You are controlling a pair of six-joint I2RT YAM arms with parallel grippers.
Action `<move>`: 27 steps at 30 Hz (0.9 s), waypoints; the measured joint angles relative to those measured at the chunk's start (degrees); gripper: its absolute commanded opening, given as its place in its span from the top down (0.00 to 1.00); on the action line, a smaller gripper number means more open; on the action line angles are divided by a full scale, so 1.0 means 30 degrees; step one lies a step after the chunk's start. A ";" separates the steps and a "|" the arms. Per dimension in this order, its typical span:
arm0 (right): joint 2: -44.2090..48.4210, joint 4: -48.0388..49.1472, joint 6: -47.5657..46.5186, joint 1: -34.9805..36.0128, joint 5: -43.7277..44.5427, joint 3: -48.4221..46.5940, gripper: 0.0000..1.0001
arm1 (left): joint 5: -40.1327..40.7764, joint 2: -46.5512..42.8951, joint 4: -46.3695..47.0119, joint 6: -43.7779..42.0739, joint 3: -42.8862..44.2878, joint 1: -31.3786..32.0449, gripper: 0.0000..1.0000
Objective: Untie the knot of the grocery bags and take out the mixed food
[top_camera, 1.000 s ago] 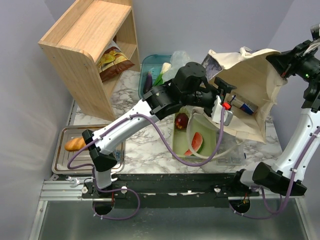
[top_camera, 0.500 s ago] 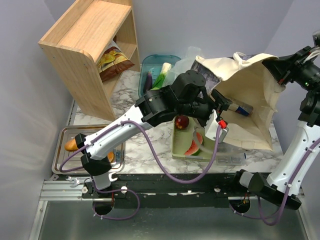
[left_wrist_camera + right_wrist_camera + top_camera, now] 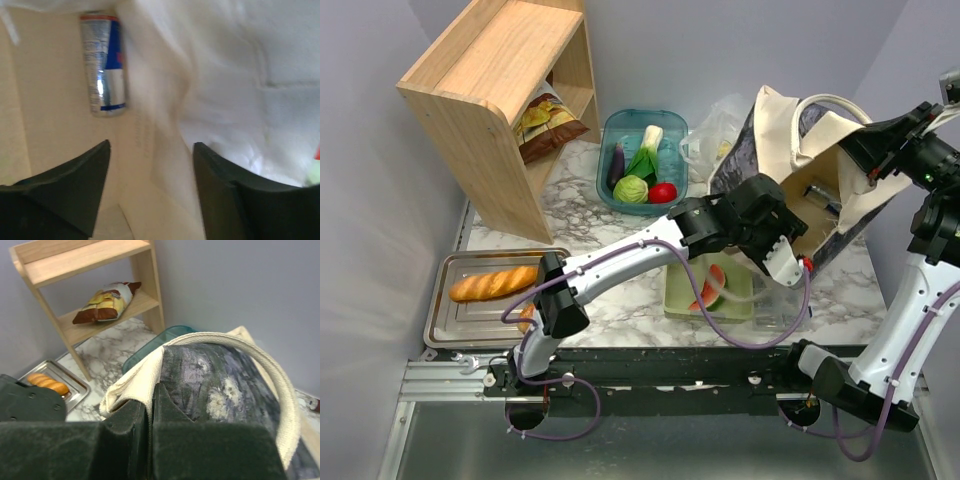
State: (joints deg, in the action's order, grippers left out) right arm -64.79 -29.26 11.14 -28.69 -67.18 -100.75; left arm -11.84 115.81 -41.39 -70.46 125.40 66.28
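Note:
A cream canvas tote bag [image 3: 790, 120] with a dark flowered outside stands at the right of the table. My right gripper [image 3: 870, 136] is shut on its rim [image 3: 150, 371] and holds its mouth up. My left arm [image 3: 760, 215] reaches into that mouth, and its gripper shows in the top view. In the left wrist view my left gripper [image 3: 151, 146] is open over the cream lining with nothing between its fingers. A blue-silver can [image 3: 102, 62] lies ahead of it inside the bag. A translucent plastic grocery bag [image 3: 718, 130] sits behind the tote.
A teal basket [image 3: 610, 128] holds eggplant [image 3: 617, 165], a leafy vegetable [image 3: 646, 148], cabbage [image 3: 631, 189] and tomato [image 3: 662, 193]. Watermelon [image 3: 712, 288] lies on a green tray [image 3: 680, 300]. Bread [image 3: 492, 283] lies on a metal tray [image 3: 440, 330]. Chips [image 3: 542, 120] sit in the wooden shelf [image 3: 480, 70].
My left arm has lowered its gripper into the tote's mouth. The right gripper has pulled the rim sideways, so the tote stands more upright and the teal basket shows.

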 measured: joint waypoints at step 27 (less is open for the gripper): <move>0.0525 -0.2215 -0.1836 0.0459 0.3723 0.1188 0.99 | 1.1759 -0.2499 1.3311 -0.9479 -0.8925 0.1887 0.03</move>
State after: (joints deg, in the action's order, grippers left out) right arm -63.22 -35.90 5.63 -27.31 -56.01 -97.19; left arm 23.44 108.31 -1.45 -98.89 98.63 71.94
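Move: The drink can lies inside the held-up canvas bag, about 9 cm ahead of the left hand, 12 cm to its right and some 10 cm lower. The watermelon slice in the green basket is about 9 cm left of this hand, 1 cm back and 26 cm below; the clear box sits 4 cm back, 8 cm right and 28 cm below. From the right hand, the can is about 6 cm ahead, 2 cm right and 32 cm below. At the canvas bag's mouth the left hand works forward about 6 cm, drifting slightly right and then back left, then lifts some 5 cm while easing back a little; meanwhile its fingers spread to nearly wide open and the wrist rolls about 45 degrees about the pointing line, its upper side tipping back towards the base. The right hand keeps its pinch on the bag's rim, first giving a centimetre or so back and left, then drawing the rim about 3 cm forward and right and 3 cm down as it turns clockwise. ##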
